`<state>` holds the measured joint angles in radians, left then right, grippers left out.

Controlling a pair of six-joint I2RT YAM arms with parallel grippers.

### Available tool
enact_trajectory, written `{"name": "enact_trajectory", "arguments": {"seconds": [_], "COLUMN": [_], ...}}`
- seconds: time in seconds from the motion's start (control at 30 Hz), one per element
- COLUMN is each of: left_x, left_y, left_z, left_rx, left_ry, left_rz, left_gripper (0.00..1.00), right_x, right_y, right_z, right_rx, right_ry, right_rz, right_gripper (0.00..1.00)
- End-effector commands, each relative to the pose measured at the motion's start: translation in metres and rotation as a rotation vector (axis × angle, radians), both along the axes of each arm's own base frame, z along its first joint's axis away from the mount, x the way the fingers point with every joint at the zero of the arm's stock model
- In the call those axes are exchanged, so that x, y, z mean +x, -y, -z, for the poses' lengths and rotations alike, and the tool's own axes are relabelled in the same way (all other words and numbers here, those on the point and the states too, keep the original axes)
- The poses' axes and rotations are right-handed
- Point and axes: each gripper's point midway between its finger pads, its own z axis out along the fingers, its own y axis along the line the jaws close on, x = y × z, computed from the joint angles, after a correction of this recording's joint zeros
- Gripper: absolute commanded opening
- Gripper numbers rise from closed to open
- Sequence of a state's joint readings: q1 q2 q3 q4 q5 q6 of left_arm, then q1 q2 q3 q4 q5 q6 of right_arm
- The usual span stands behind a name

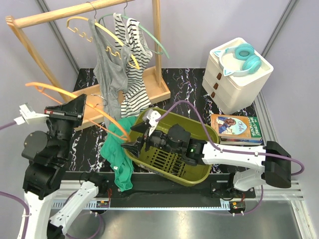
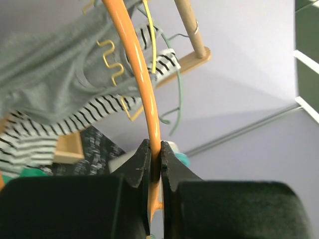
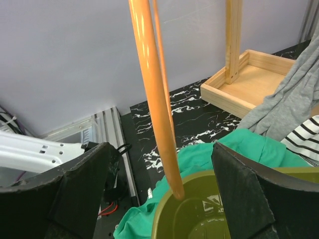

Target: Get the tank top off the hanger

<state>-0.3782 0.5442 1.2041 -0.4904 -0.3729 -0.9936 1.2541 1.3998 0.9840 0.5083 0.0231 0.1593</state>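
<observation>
My left gripper [image 1: 79, 105] is shut on the thin bar of an orange hanger [image 1: 55, 89], which it holds up at the left; the jaws clamp the bar in the left wrist view [image 2: 155, 162]. The hanger's long arm [image 3: 154, 99] slopes down, and its bare tip hangs just over the basket rim. The green tank top [image 1: 117, 154] lies draped over the near-left rim of the olive basket [image 1: 194, 174] and onto the table; it also shows in the right wrist view [image 3: 209, 154]. My right gripper [image 1: 135, 140] is open and empty, its fingers on either side of the hanger's tip [image 3: 162, 164].
A wooden clothes rack [image 1: 149, 87] at the back holds a grey tank top [image 1: 107, 69] and a striped tank top [image 1: 134, 69] on hangers. A white drawer box [image 1: 237, 79] with teal headphones [image 1: 244, 57] stands at the right, with books [image 1: 237, 128] in front of it.
</observation>
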Motion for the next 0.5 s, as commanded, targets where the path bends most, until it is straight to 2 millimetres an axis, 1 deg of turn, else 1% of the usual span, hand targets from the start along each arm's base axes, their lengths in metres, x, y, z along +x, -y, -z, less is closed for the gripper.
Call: {"name": "enact_trajectory", "arguments": {"seconds": [0.0, 0.03, 0.07, 0.1, 0.13, 0.2, 0.23, 0.27, 0.3, 0.33, 0.37, 0.4, 0.47], "left_x": [-0.010, -0.006, -0.009, -0.010, -0.008, -0.012, -0.013, -0.016, -0.018, -0.019, -0.023, -0.025, -0.029], "left_y": [0.012, 0.013, 0.012, 0.010, 0.011, 0.009, 0.008, 0.006, 0.004, 0.002, 0.000, -0.003, -0.005], "left_z": [-0.015, -0.008, -0.007, -0.007, -0.002, -0.002, -0.002, -0.003, -0.004, -0.005, -0.006, -0.009, -0.011], "left_rx": [-0.387, -0.416, -0.444, -0.494, -0.511, -0.550, -0.556, -0.563, -0.567, -0.572, -0.577, -0.581, -0.580], "left_ry": [0.072, 0.067, 0.075, 0.078, 0.073, 0.081, 0.084, 0.094, 0.100, 0.102, 0.112, 0.121, 0.129], "left_rz": [0.124, 0.126, 0.131, 0.135, 0.136, 0.144, 0.144, 0.143, 0.135, 0.130, 0.127, 0.120, 0.116], "left_gripper": [0.00, 0.00, 0.00, 0.00, 0.00, 0.00, 0.00, 0.00, 0.00, 0.00, 0.00, 0.00, 0.00], "right_x": [-0.020, -0.023, -0.023, -0.024, -0.021, -0.016, -0.015, -0.015, -0.014, -0.014, -0.010, -0.008, -0.008], "right_y": [0.017, 0.020, 0.021, 0.021, 0.022, 0.024, 0.025, 0.026, 0.029, 0.030, 0.032, 0.035, 0.037], "right_z": [-0.030, -0.038, -0.040, -0.038, -0.037, -0.035, -0.034, -0.029, -0.031, -0.030, -0.026, -0.029, -0.027], "right_rx": [0.109, 0.136, 0.145, 0.143, 0.139, 0.133, 0.135, 0.127, 0.139, 0.141, 0.136, 0.148, 0.149], "right_ry": [0.062, 0.071, 0.069, 0.065, 0.061, 0.065, 0.065, 0.064, 0.066, 0.067, 0.064, 0.062, 0.063], "right_rz": [-0.079, -0.091, -0.091, -0.090, -0.075, -0.046, -0.041, -0.035, -0.024, -0.024, 0.001, 0.014, 0.020], "right_gripper": [0.88, 0.87, 0.80, 0.76, 0.74, 0.63, 0.60, 0.57, 0.57, 0.57, 0.57, 0.58, 0.57]}}
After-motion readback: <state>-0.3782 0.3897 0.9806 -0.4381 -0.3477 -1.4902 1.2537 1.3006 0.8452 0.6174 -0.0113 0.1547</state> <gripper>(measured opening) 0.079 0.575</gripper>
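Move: Some 15 cm to the left hand's right, 8 cm back and 12 cm lower waits the right gripper, which has the hanger's free end barely 2 cm to its left, level with its fingers. The green tank top, already off, lies about 7 cm to the right gripper's left, 2 cm farther out and 20 cm below; the green basket's middle is some 15 cm to its right, 3 cm ahead and 18 cm below. Rolling about 30 degrees, left side down, the left hand sinks some 4 cm and then lifts back slightly, still pinching the orange hanger and swinging its free end right and upward, deeper between the right fingers. The right hand eases back and right by about 3 cm in all while its wide-open fingers close by roughly a third around the hanger; whether they touch it can't be seen. ##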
